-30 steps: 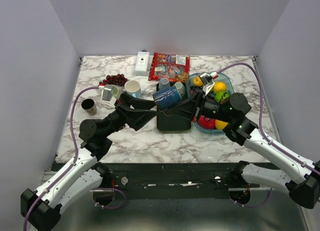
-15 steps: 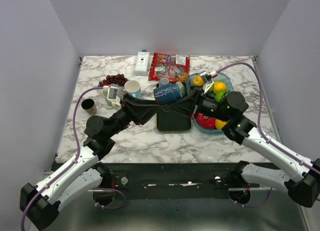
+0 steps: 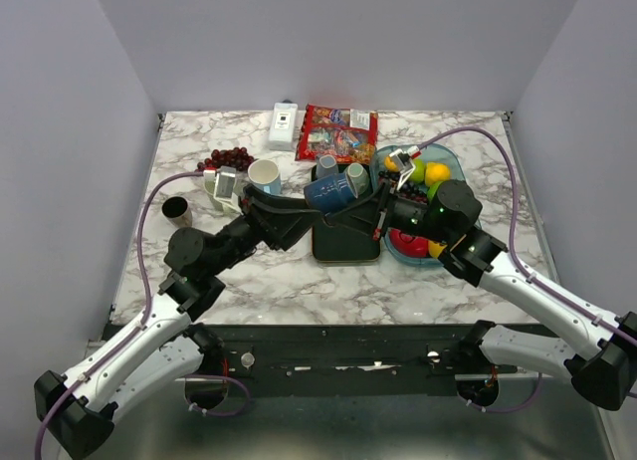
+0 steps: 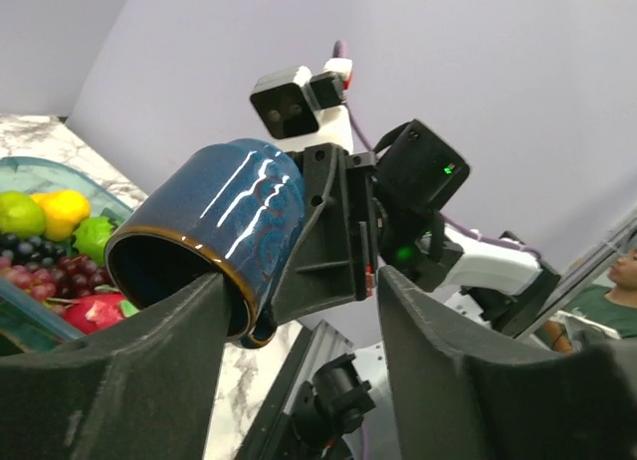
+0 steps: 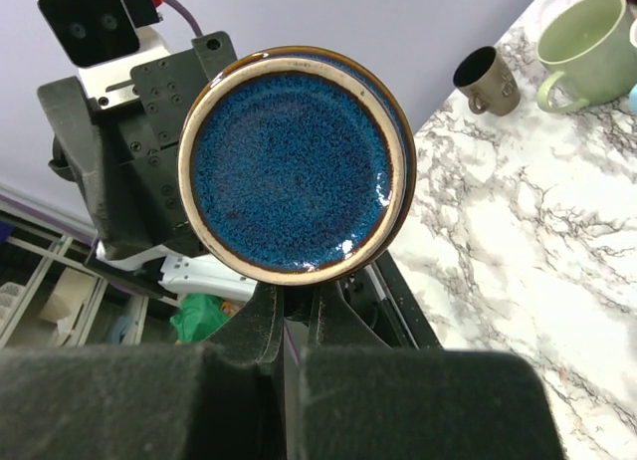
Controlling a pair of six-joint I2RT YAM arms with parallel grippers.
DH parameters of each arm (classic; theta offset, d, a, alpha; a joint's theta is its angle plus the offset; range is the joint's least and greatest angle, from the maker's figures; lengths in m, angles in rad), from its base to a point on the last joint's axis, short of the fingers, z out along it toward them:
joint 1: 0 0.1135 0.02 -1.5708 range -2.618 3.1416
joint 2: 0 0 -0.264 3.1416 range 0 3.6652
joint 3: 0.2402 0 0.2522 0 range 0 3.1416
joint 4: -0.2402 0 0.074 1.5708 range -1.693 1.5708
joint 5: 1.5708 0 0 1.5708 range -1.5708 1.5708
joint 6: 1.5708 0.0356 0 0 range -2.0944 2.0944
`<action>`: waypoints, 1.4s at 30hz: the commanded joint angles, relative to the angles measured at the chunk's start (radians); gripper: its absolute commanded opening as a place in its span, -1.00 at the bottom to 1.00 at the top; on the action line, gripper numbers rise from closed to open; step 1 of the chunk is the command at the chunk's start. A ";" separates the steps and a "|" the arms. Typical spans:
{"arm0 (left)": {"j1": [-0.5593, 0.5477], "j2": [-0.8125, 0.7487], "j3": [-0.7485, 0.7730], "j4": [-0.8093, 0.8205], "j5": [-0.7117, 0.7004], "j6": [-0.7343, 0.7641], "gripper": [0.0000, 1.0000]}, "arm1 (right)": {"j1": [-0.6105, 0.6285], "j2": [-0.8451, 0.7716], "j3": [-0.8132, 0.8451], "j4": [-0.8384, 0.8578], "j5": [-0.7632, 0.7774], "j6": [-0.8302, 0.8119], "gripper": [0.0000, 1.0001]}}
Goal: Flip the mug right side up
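The blue glazed mug [image 3: 328, 191] is held in the air above the black tray [image 3: 343, 246], lying on its side. My right gripper [image 3: 354, 207] is shut on its handle side. The right wrist view shows the mug's round base [image 5: 294, 161] just above the closed gripper [image 5: 296, 303]. My left gripper [image 3: 302, 207] is open at the mug's mouth. In the left wrist view the mug's open mouth [image 4: 164, 271] faces the camera. One finger [image 4: 149, 360] overlaps the rim and the other [image 4: 448, 360] stands apart to the right.
A teal bowl [image 3: 450, 163] of fruit sits right of the tray, with two small cups [image 3: 356, 176] at the tray's back. A white mug [image 3: 265, 174], green mug [image 3: 224, 183], brown cup [image 3: 177, 211], grapes [image 3: 229, 158], snack bag [image 3: 338, 131] and white box [image 3: 284, 124] lie left and behind.
My left gripper has stayed at the mug's mouth. The right gripper has kept hold of the mug and lowered it slightly.
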 commanded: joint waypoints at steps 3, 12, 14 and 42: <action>-0.021 0.032 0.014 0.079 0.004 -0.008 0.00 | 0.005 0.012 0.020 -0.006 0.010 -0.017 -0.99; -0.032 0.055 0.048 -0.031 -0.071 0.029 -1.00 | 0.005 0.049 0.014 -0.026 0.010 -0.017 -0.99; -0.034 0.056 0.078 -0.148 -0.121 0.051 -1.00 | 0.005 0.067 0.020 -0.054 0.018 -0.023 -0.82; 0.084 0.727 0.498 -1.131 -0.582 0.529 -1.00 | 0.004 0.107 -0.046 -0.378 0.300 -0.103 1.00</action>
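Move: Just ahead of the left hand's open fingers is the dark blue mug, its middle about 3 cm forward, 3 cm right and 1 cm higher. From the right hand, which holds it, its middle lies about 4 cm forward, level sideways and 2 cm up. Counted from the left hand, the light blue mug stands roughly 32 cm ahead, 15 cm left and 34 cm lower; the black tray's middle is some 25 cm ahead, 9 cm right and 38 cm down. Closing on the blue mug's rim beside its handle, the left fingers pinch it while the right hand keeps its hold; then the right opens wide and backs off, mostly down about 13 cm and slightly forward. The left swings its hold forward and left, then steeply down some 27 cm towards the bare marble left of the tray, rolling roughly 90 degrees until its fingers point down. ##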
